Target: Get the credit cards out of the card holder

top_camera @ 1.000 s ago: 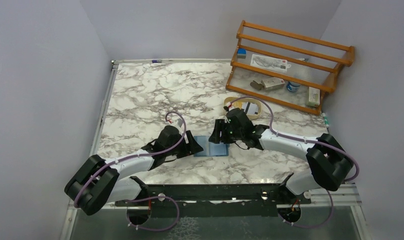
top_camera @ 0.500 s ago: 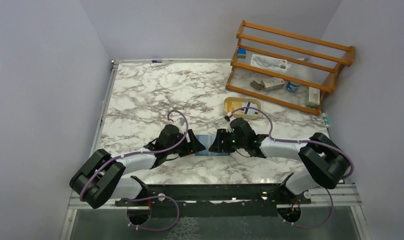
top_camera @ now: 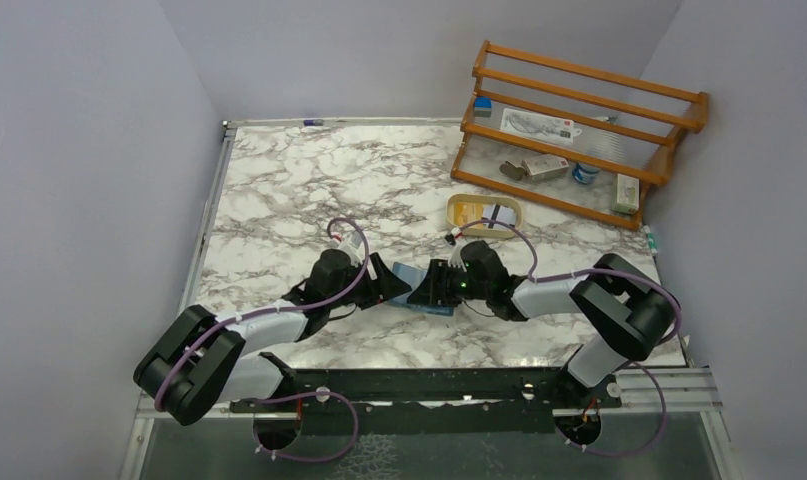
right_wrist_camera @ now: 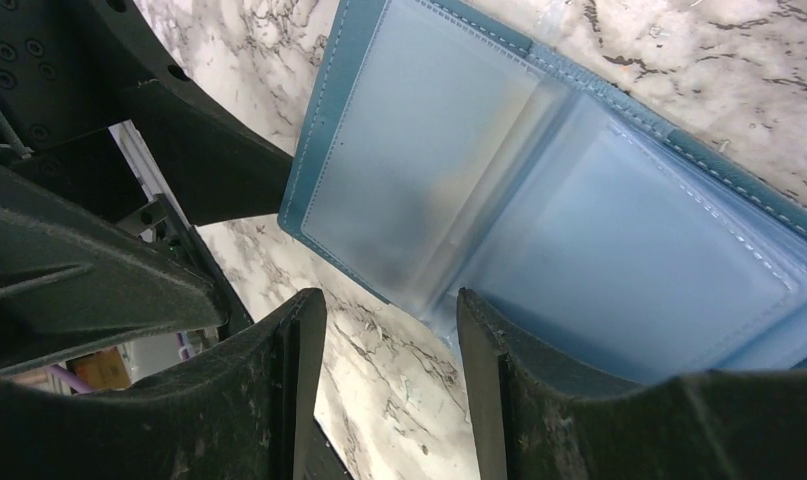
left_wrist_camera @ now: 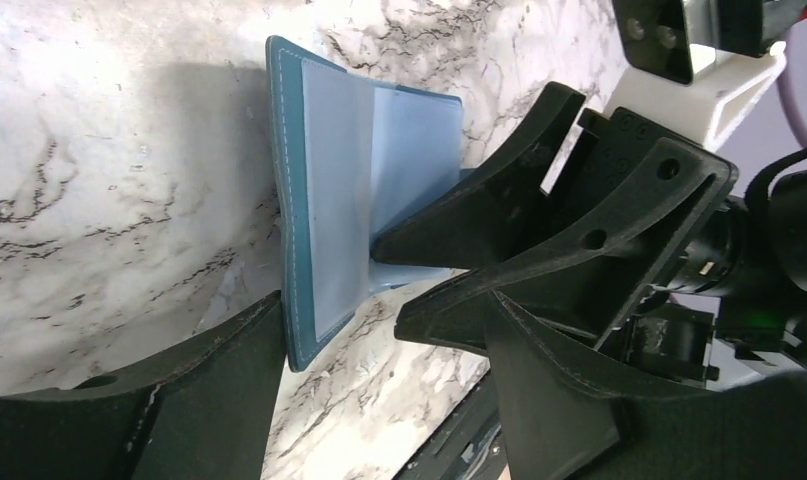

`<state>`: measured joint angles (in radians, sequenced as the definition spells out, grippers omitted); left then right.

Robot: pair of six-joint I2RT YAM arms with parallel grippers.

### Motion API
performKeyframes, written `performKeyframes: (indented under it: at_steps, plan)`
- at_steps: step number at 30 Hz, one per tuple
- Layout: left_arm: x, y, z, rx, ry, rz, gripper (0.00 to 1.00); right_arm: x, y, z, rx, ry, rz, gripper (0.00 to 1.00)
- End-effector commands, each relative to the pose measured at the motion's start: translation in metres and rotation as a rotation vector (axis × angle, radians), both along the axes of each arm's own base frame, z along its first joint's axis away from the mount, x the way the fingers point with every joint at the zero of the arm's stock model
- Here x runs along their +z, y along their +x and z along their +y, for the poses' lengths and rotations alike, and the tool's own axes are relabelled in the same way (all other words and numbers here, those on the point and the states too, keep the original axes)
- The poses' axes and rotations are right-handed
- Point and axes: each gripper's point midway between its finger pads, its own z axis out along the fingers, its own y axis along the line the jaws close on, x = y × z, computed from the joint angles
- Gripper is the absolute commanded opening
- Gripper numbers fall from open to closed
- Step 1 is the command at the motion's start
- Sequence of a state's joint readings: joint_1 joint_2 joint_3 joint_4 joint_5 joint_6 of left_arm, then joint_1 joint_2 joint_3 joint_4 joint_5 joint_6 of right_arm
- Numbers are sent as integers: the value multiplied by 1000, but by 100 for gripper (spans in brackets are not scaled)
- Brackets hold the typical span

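The teal card holder (right_wrist_camera: pixel 539 200) lies open on the marble between my two grippers, and its clear pockets show only pale blue. In the left wrist view its left flap (left_wrist_camera: pixel 324 200) stands tilted up. My left gripper (left_wrist_camera: pixel 379 335) is open, with one finger (left_wrist_camera: pixel 179 400) against the holder's teal edge. My right gripper (right_wrist_camera: pixel 389 340) is open and low at the holder's near edge, with one finger (right_wrist_camera: pixel 499 390) over a clear sleeve. From above, the holder (top_camera: pixel 411 274) is mostly hidden by both grippers. A yellow card (top_camera: pixel 466 210) and a whitish card (top_camera: pixel 499 215) lie in the tan tray (top_camera: pixel 486 199).
A wooden rack (top_camera: pixel 579 130) holding small items stands at the back right, just behind the tray. Grey walls close in the table on the left, back and right. A metal rail (top_camera: pixel 429 385) runs along the near edge by the arm bases.
My right gripper has come down and left from near the tray to the holder's edge, its jaws slightly narrower. The left gripper has pushed forward a little, and the holder's left flap now stands tilted.
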<state>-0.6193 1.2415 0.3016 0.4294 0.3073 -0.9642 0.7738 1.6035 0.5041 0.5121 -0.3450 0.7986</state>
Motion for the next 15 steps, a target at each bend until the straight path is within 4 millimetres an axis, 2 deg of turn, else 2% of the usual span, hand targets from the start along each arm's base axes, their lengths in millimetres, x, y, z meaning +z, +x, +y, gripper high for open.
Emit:
performKeyframes:
  at_steps: [1, 6, 10, 13, 15]
  plan:
    - [19, -1, -8, -7, -102, -34, 71, -40, -27, -20, 18, -101, 115, 57]
    - [20, 1, -8, 12, -136, -32, 68, -43, -29, -20, 22, -97, 122, 57]
    - [18, 4, -5, 33, -128, -33, 52, -46, -30, -21, 24, -98, 127, 57]
    - [14, 7, -1, 60, -123, -26, 37, -46, -31, -20, 30, -96, 127, 56]
    - [12, 7, 1, 71, -120, -20, 33, -47, -32, -21, 32, -96, 129, 56]
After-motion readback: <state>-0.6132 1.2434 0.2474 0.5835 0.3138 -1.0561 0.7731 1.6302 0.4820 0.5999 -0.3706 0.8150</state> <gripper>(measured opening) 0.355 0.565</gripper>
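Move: Just ahead of the left hand stands the card holder's left flap, already tilted up, its middle about 3 cm forward, 2 cm to the right and slightly lower. The holder's right half lies some 8 cm right of this hand, 1 cm ahead and 4 cm below; the card tray is about 17 cm ahead and 17 cm right. From the right hand, at the holder's fold, that flap's middle is about 4 cm ahead and 3 cm left, about level. Rising only about 1 cm beside the card holder, the left hand keeps lifting the left flap with one finger on its outer face and rolls slightly, its left side dipping some 5 degrees. It holds wide for a moment, then closes its fingers about halfway around the flap's near corner. The right hand stays almost still, fingers part open, keeping the holder down at its fold. ##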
